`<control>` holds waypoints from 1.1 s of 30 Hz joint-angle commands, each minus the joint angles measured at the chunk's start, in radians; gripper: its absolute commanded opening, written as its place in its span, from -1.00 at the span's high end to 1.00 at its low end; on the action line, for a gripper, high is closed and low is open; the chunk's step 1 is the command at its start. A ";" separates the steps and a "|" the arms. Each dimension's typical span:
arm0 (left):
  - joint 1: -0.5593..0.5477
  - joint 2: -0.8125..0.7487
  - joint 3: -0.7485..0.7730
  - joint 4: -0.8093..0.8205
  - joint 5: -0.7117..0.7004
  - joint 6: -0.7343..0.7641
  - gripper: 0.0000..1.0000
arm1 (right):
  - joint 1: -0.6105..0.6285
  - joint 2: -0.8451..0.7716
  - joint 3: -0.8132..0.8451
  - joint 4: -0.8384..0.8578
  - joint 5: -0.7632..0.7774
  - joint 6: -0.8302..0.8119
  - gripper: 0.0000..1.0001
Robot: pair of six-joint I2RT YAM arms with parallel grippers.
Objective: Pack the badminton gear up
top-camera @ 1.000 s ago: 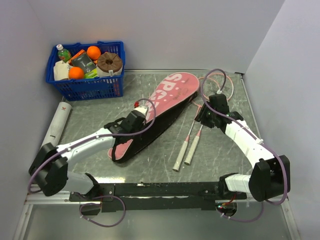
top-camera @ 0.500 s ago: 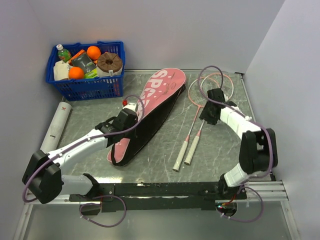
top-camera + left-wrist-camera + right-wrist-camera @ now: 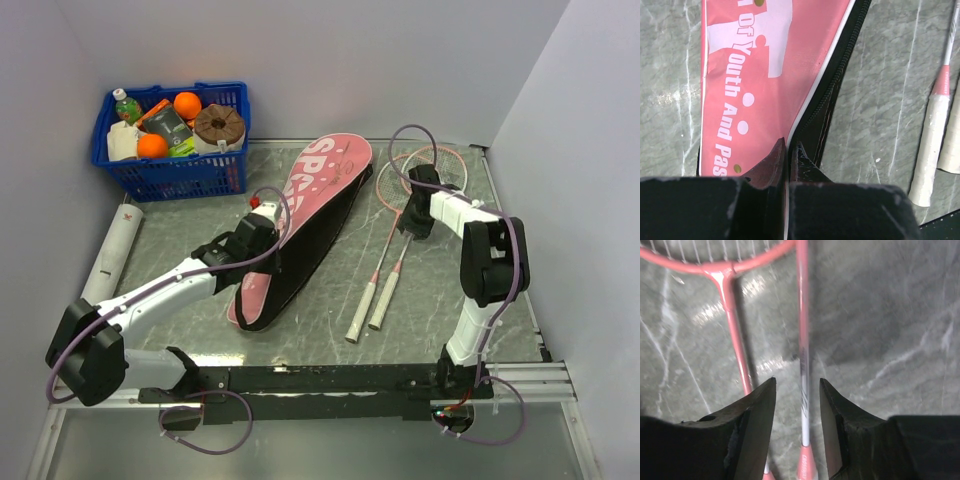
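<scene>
The pink racket case (image 3: pixel 322 195) with a black edge lies slanted mid-table, part unzipped. My left gripper (image 3: pixel 262 226) is shut on its rim; in the left wrist view the fingers (image 3: pixel 774 159) pinch the white-piped edge of the case (image 3: pixel 755 75). Two thin rackets (image 3: pixel 390 250) lie right of the case, white handles (image 3: pixel 370 305) toward me, and those handles (image 3: pixel 932 150) show at the left wrist view's right edge. My right gripper (image 3: pixel 413 216) is open over their shafts. One shaft (image 3: pixel 803 365) runs between its fingers untouched, the other shaft (image 3: pixel 735 335) to their left. A long white tube (image 3: pixel 113 250) lies at the left.
A blue plastic basket (image 3: pixel 170 172) with oranges and a bottle stands at the back left corner. Walls close in on the left, back and right. The arms' base rail (image 3: pixel 320 380) runs along the near edge.
My left gripper has turned the case more upright. The right arm's elbow has swung up and back, and its gripper has shifted slightly toward the racket heads.
</scene>
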 commanded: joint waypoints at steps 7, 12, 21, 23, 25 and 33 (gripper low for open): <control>0.008 0.057 0.094 0.112 0.047 -0.031 0.98 | -0.007 0.014 0.027 -0.044 -0.023 0.003 0.13; 0.009 0.086 0.113 0.134 0.059 -0.034 0.98 | -0.006 0.002 -0.028 -0.033 -0.023 0.006 0.14; 0.012 0.108 0.122 0.158 0.050 -0.034 0.98 | -0.006 -0.032 -0.096 -0.001 -0.044 0.025 1.00; 0.012 0.114 0.124 0.164 0.056 -0.037 0.98 | -0.003 -0.061 -0.111 0.016 -0.043 0.025 1.00; 0.012 0.115 0.122 0.169 0.064 -0.039 0.98 | -0.003 -0.105 -0.122 0.015 -0.037 0.017 1.00; 0.014 0.183 0.200 0.148 0.071 -0.043 0.98 | 0.052 -0.325 -0.160 -0.082 -0.021 -0.034 1.00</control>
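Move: Just below the right hand's open fingers, about 2 cm back and 2 cm down, runs the shaft of the right-hand racket, right above its grip. The left-hand racket's shaft lies some 5 cm left of that spot. The left hand, already pinching the raised bag's opening edge, has the right-hand racket's shaft some 35 cm to its right, 10 cm ahead and 11 cm lower; the left-hand racket's grip is roughly 22 cm right and 9 cm back of it. Easing back and down about 3 cm over the right-hand racket, the right hand shuts its fingers on the bare shaft just above the grip, then draws it back and lifts about 3 cm. Meanwhile the left hand keeps its pinch on the bag's edge and carries it some 5 cm right and forward, towards the rackets. ##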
